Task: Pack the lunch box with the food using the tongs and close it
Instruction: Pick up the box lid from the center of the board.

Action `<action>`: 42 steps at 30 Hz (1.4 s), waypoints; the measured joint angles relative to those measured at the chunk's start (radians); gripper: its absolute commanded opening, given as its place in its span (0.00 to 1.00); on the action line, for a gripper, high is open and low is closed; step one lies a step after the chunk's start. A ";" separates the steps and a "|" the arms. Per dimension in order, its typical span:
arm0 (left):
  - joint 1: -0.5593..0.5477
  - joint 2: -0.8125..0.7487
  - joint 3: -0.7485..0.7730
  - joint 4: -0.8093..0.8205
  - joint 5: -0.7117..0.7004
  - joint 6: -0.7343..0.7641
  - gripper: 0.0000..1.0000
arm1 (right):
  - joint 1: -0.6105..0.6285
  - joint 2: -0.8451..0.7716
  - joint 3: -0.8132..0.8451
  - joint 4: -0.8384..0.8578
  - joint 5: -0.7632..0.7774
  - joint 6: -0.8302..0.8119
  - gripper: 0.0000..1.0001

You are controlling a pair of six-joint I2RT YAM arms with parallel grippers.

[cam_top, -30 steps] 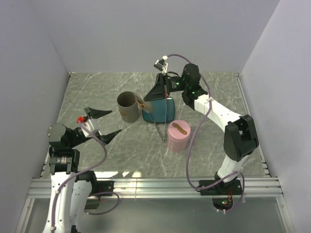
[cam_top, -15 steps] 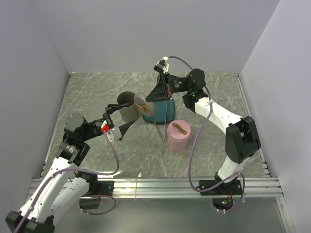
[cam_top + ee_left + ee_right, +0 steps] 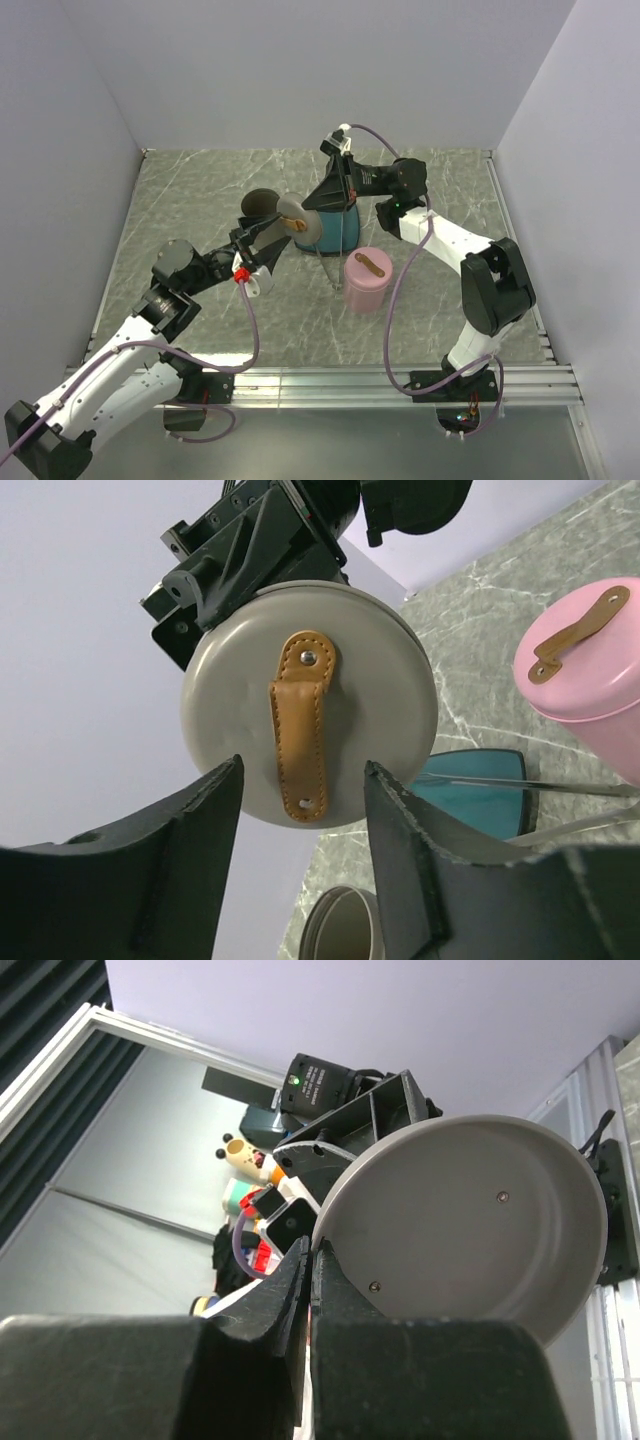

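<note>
The lunch box (image 3: 256,204) is a grey round tin standing open at the table's middle, and its mouth (image 3: 345,925) shows below my left fingers. Its grey lid (image 3: 293,222) with a tan leather strap (image 3: 300,725) hangs on edge in the air. My right gripper (image 3: 308,210) is shut on the lid's rim (image 3: 335,1230). My left gripper (image 3: 300,780) is open, with one finger on each side of the strap's lower end, just short of the lid. The silver tongs (image 3: 334,256) lie across the teal plate (image 3: 335,232). The food is hidden.
A pink tin (image 3: 366,280) with a tan strap on its lid stands right of the plate, near the tongs' front end. It also shows in the left wrist view as the pink tin (image 3: 590,670). Grey walls close in the table on three sides.
My left arm swung in from the left edge to the lid, and its jaws have narrowed. The right gripper has kept hold of the lid and tilted a little.
</note>
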 measured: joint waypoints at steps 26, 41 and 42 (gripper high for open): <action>-0.076 0.001 -0.010 0.031 -0.063 0.011 0.20 | 0.046 0.000 -0.021 0.044 0.019 0.018 0.00; -0.089 0.002 0.005 -0.063 -0.090 -0.092 0.00 | 0.040 -0.013 0.003 -0.283 -0.005 -0.203 0.60; -0.089 0.002 0.015 -0.088 -0.094 -0.108 0.01 | 0.039 -0.013 0.008 -0.330 -0.006 -0.237 0.63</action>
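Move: The grey box lid hangs in the air with its leather strap facing the left hand. The lid's middle is about 3 cm to that hand's right, 1 cm ahead and 1 cm up. Far below that hand stand the grey pot, some 19 cm ahead and 7 cm left, and the pink tub, 20 cm right and 1 cm ahead; the board is 25 cm ahead and 10 cm right. From the right hand, which already pinches the rim, the lid's middle is about 3 cm left, 1 cm back and 4 cm lower. Easing to its right and slightly back, just over 1 cm, the left hand closes its half-open fingers fully and pinches the lid's strap, while the right hand first brings the lid about 2 cm back and a little left to meet it. The right fingers then open to let go of the rim, that hand sinking some 2.5 cm and going forward as the left dips about 2 cm, tipping slightly. ##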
